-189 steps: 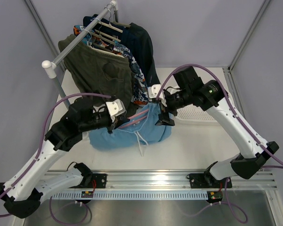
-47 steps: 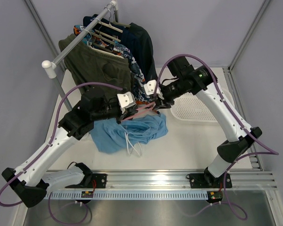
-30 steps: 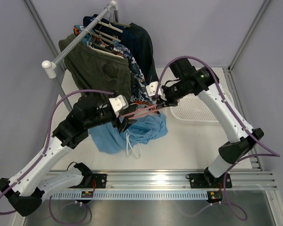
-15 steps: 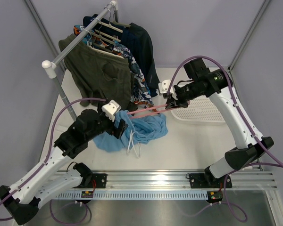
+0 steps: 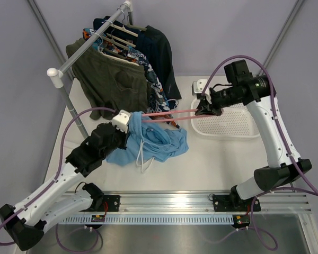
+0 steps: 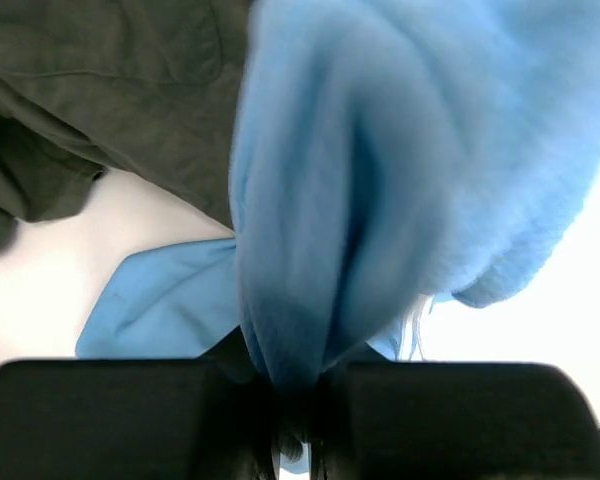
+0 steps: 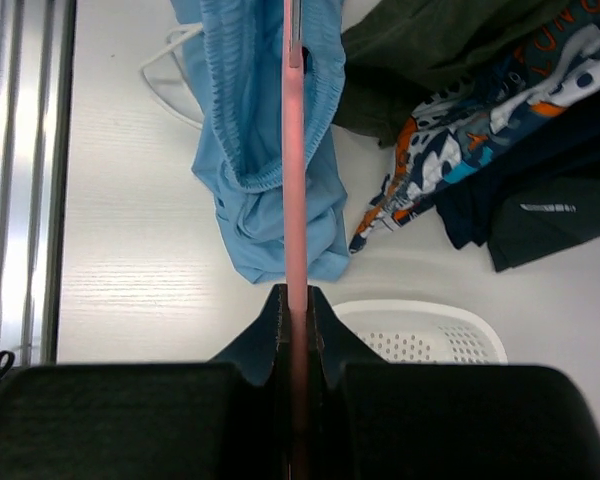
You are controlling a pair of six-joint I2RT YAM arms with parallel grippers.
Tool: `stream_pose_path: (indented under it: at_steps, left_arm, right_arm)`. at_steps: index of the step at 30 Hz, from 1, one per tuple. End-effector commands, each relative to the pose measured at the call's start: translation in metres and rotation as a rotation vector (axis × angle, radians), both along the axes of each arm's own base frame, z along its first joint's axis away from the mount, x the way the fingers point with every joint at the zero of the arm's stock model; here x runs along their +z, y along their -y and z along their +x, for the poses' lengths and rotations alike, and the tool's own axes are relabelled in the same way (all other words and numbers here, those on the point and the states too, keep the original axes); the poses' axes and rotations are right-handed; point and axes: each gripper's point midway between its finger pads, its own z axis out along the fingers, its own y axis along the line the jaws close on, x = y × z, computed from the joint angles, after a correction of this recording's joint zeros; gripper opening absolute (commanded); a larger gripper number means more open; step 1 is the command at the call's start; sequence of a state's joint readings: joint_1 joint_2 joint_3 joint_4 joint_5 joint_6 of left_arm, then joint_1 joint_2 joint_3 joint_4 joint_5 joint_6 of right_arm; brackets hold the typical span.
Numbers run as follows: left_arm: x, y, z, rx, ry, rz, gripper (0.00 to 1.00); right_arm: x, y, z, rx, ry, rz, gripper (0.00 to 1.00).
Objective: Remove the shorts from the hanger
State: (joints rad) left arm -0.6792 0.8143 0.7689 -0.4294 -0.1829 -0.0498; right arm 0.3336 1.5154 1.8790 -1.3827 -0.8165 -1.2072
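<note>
The light blue shorts point(image 5: 153, 140) lie bunched on the white table with their white drawstring point(image 5: 143, 159) trailing toward the front. My left gripper point(image 5: 128, 127) is shut on a fold of the shorts point(image 6: 380, 180), which fills the left wrist view. The pink hanger point(image 5: 169, 112) stretches level from the shorts to my right gripper point(image 5: 205, 107), which is shut on its right end. In the right wrist view the hanger point(image 7: 296, 200) runs straight ahead into the waistband of the shorts point(image 7: 260, 130).
A white perforated basket point(image 5: 228, 123) sits at the right, under my right gripper. A clothes rack point(image 5: 82, 50) at the back left carries an olive garment point(image 5: 114, 79), a patterned one point(image 5: 156, 92) and a dark blue one point(image 5: 159, 50), hanging close behind the shorts.
My right gripper has carried the hanger rightward, over the basket. My left gripper opened, moved down to the left and closed on the shorts.
</note>
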Motion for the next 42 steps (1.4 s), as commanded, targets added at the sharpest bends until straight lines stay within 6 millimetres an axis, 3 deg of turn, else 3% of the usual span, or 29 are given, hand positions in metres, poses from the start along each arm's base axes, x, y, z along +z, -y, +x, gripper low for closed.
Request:
stream_pose_path:
  at_steps: [1,5,9,11,12,13,16,17,18,23,24,26,27,29,32,35,42]
  left_arm:
    - [0.007,-0.021,-0.003,0.096,0.031,-0.022,0.03]
    - [0.009,-0.027,-0.012,0.108,0.033,-0.062,0.0]
    - [0.005,-0.025,-0.019,0.096,0.011,-0.098,0.0]
    - [0.008,-0.021,-0.021,0.08,0.011,-0.124,0.28]
    - [0.012,-0.013,-0.024,0.043,0.015,-0.154,0.41]
    - [0.016,-0.011,-0.026,0.023,0.031,-0.173,0.66]
    - [0.035,-0.005,-0.035,-0.044,0.087,-0.24,0.85]
    - [0.041,-0.005,-0.038,-0.055,0.105,-0.253,0.96]
    - [0.046,-0.005,-0.041,-0.071,0.117,-0.263,0.99]
    - [0.077,-0.021,-0.059,-0.064,0.192,-0.321,0.99]
    - [0.076,-0.025,-0.062,-0.056,0.186,-0.321,0.99]
    - [0.078,-0.03,-0.066,-0.038,0.189,-0.332,0.99]
    - [0.081,-0.034,-0.068,-0.024,0.198,-0.345,0.99]
    - [0.082,-0.038,-0.069,-0.009,0.201,-0.352,0.99]
    - [0.081,-0.042,-0.071,0.012,0.202,-0.36,0.99]
    - [0.083,-0.049,-0.073,0.04,0.206,-0.368,0.99]
    - [0.089,-0.054,-0.078,0.053,0.222,-0.4,0.99]
  right_arm:
    - [0.011,0.026,-0.042,-0.033,-0.131,0.009,0.0]
    - [0.014,0.034,-0.036,-0.064,-0.12,0.013,0.0]
    - [0.024,0.025,-0.035,-0.039,-0.135,0.067,0.0]
    - [0.032,0.018,-0.032,-0.074,-0.181,0.108,0.0]
    - [0.042,0.006,-0.024,-0.069,-0.153,0.133,0.0]
    - [0.047,-0.002,-0.023,-0.074,-0.154,0.143,0.0]
    - [0.059,-0.044,-0.023,-0.081,-0.159,0.161,0.0]
    - [0.062,-0.054,-0.025,-0.142,-0.234,0.177,0.0]
    - [0.071,-0.067,-0.006,-0.198,-0.19,0.214,0.0]
    - [0.089,-0.115,0.016,-0.386,-0.29,0.297,0.0]
    - [0.091,-0.123,0.03,-0.425,-0.268,0.3,0.0]
    - [0.094,-0.144,0.03,-0.444,-0.277,0.313,0.0]
    - [0.098,-0.156,0.044,-0.484,-0.241,0.334,0.0]
    - [0.1,-0.186,0.036,-0.466,-0.217,0.341,0.0]
    - [0.11,-0.227,0.047,-0.496,-0.168,0.419,0.0]
    - [0.12,-0.247,0.064,-0.561,-0.142,0.518,0.0]
    - [0.152,-0.293,0.074,-0.502,-0.092,0.72,0.0]
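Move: The left fingers pinch the blue shorts by one end; their crumpled pile lies about level ahead, 7 cm to its right and 12 cm below, and the green shorts hang some 18 cm ahead, 6 cm left and 3 cm above. The right hand holds the pink hanger; the rail for it is about 40 cm left, 17 cm ahead and 9 cm up. The white basket is 14 cm to its right, 10 cm ahead and 30 cm below. Draw the left gripper a few centimetres back and left with the shorts still pinched, then open wide, let go of them and back away upwards. Keep the right grip on the hanger: pull it about 3 cm farther right, then reverse and swing it some 30 cm left towards the rail, rising and finally reaching forward, wrist turning clockwise. ##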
